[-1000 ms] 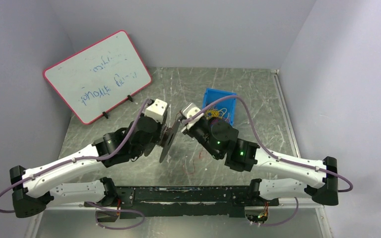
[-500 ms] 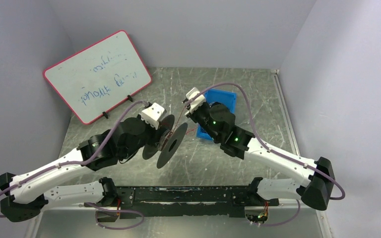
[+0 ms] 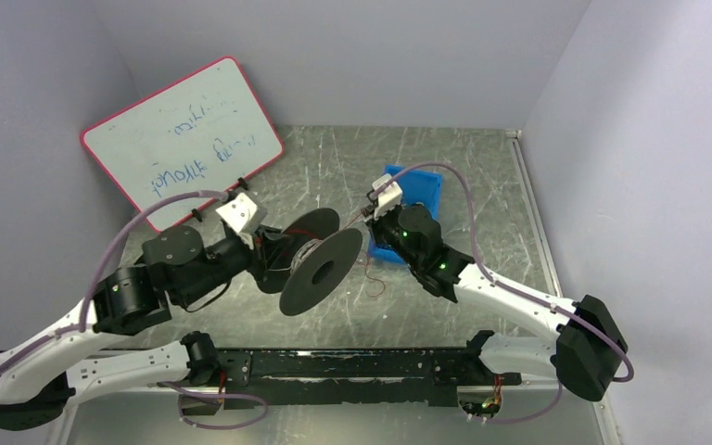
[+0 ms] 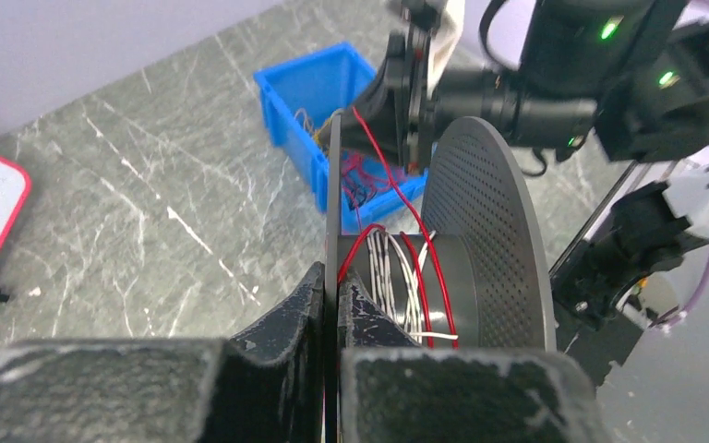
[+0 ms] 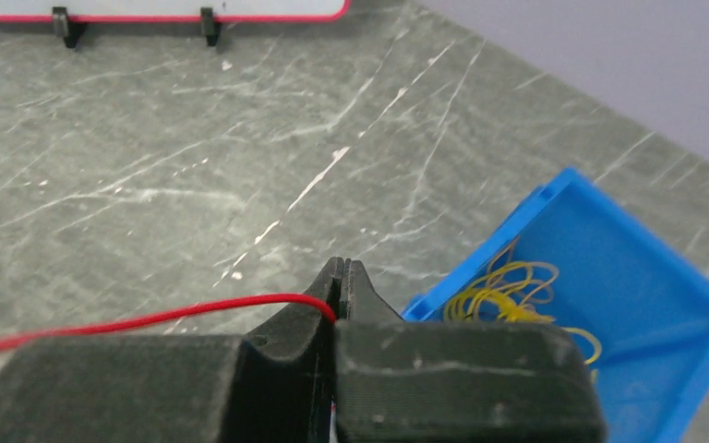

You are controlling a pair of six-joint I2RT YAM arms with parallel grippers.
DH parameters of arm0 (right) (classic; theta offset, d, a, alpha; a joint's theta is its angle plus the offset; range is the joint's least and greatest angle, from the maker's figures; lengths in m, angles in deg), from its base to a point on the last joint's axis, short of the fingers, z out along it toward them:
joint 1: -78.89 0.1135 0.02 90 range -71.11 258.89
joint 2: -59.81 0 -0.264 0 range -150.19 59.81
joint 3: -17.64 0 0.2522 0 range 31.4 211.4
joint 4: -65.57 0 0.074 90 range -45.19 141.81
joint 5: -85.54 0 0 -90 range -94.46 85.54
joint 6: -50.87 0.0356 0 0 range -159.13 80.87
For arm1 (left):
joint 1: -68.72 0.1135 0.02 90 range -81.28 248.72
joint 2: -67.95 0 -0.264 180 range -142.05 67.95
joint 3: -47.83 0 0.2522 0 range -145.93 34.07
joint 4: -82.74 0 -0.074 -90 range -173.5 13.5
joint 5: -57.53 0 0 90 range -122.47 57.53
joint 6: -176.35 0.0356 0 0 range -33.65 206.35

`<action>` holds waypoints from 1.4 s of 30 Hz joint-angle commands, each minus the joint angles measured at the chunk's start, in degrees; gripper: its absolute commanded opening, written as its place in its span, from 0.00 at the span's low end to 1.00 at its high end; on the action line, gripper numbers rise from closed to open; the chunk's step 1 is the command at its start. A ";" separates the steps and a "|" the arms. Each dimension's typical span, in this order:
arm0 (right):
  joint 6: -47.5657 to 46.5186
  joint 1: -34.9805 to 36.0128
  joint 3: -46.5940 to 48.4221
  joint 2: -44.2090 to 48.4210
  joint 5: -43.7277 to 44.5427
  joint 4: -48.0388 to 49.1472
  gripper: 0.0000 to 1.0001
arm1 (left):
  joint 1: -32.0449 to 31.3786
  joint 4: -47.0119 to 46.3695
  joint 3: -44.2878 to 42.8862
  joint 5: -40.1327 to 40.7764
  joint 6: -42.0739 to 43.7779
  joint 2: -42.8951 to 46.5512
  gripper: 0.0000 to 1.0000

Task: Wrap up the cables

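A black spool (image 3: 320,269) with two wide discs hangs above the table's middle. My left gripper (image 4: 332,277) is shut on the thin edge of its near disc (image 4: 333,185). White and red turns lie round the spool's core (image 4: 425,277). The cable, a thin red wire (image 4: 383,166), runs down from the core to my right gripper (image 5: 343,268), which is shut on it just right of the spool. In the right wrist view the red wire (image 5: 148,318) runs off to the left. A slack red loop (image 3: 371,283) hangs below my right gripper (image 3: 368,215).
A blue bin (image 3: 417,190) holding a yellow wire tangle (image 5: 508,286) sits just behind the right gripper. A red-framed whiteboard (image 3: 181,139) leans at the back left. Grey walls close in both sides and the back.
The left arm has risen and turned the spool so its disc faces the camera more. The right gripper has shifted right toward the bin, still holding the wire.
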 commanded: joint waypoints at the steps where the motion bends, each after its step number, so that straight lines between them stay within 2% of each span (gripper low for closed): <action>1: 7.09 -0.98 -4.56 2.41 -3.01 4.21 0.00 | -0.61 -9.16 -4.50 -2.19 -1.98 3.08 0.07; 9: 12.94 -1.06 -13.99 4.50 -11.37 10.99 0.00 | -0.57 -16.72 -4.79 -1.08 -3.02 5.14 0.07; 15: 18.91 -0.86 -21.98 3.92 -20.34 21.62 0.00 | -0.56 -21.59 -3.89 4.68 -4.23 5.05 0.07; 18: 22.47 0.81 -26.17 2.80 -22.17 27.08 0.00 | -0.57 -24.23 -3.32 9.34 -4.84 4.89 0.07; 24: 22.36 11.69 -27.76 -0.03 -15.49 29.50 0.00 | -0.55 -27.14 -3.16 19.81 -5.52 1.53 0.07; 29: 23.22 18.22 -27.76 -0.94 -13.77 31.38 0.00 | -0.57 -29.08 -2.79 28.33 -3.73 -1.74 0.07; 37: 19.42 28.83 -23.89 1.51 -8.35 26.79 0.00 | -0.48 -37.53 0.62 41.37 3.30 -5.70 0.07; 42: 15.73 34.27 -18.91 4.08 -5.28 21.26 0.00 | -0.48 -36.83 -0.38 46.46 6.97 -11.86 0.07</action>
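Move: The left hand holds the spool by its left flange, with the spool's middle roughly 6 cm to that hand's right, 1 cm ahead and 2 cm lower. From the right hand, which pinches the red cable, the spool's middle is about 13 cm back, 11 cm left and 11 cm up. The blue box sits some 6 cm ahead, 8 cm right and 20 cm below; the loose red cable tail lies about 12 cm back, straight sideways-level, and 21 cm down. Right hand draws pinched red cable about 22 cm back, down and left; left raises, then advances the spool. ##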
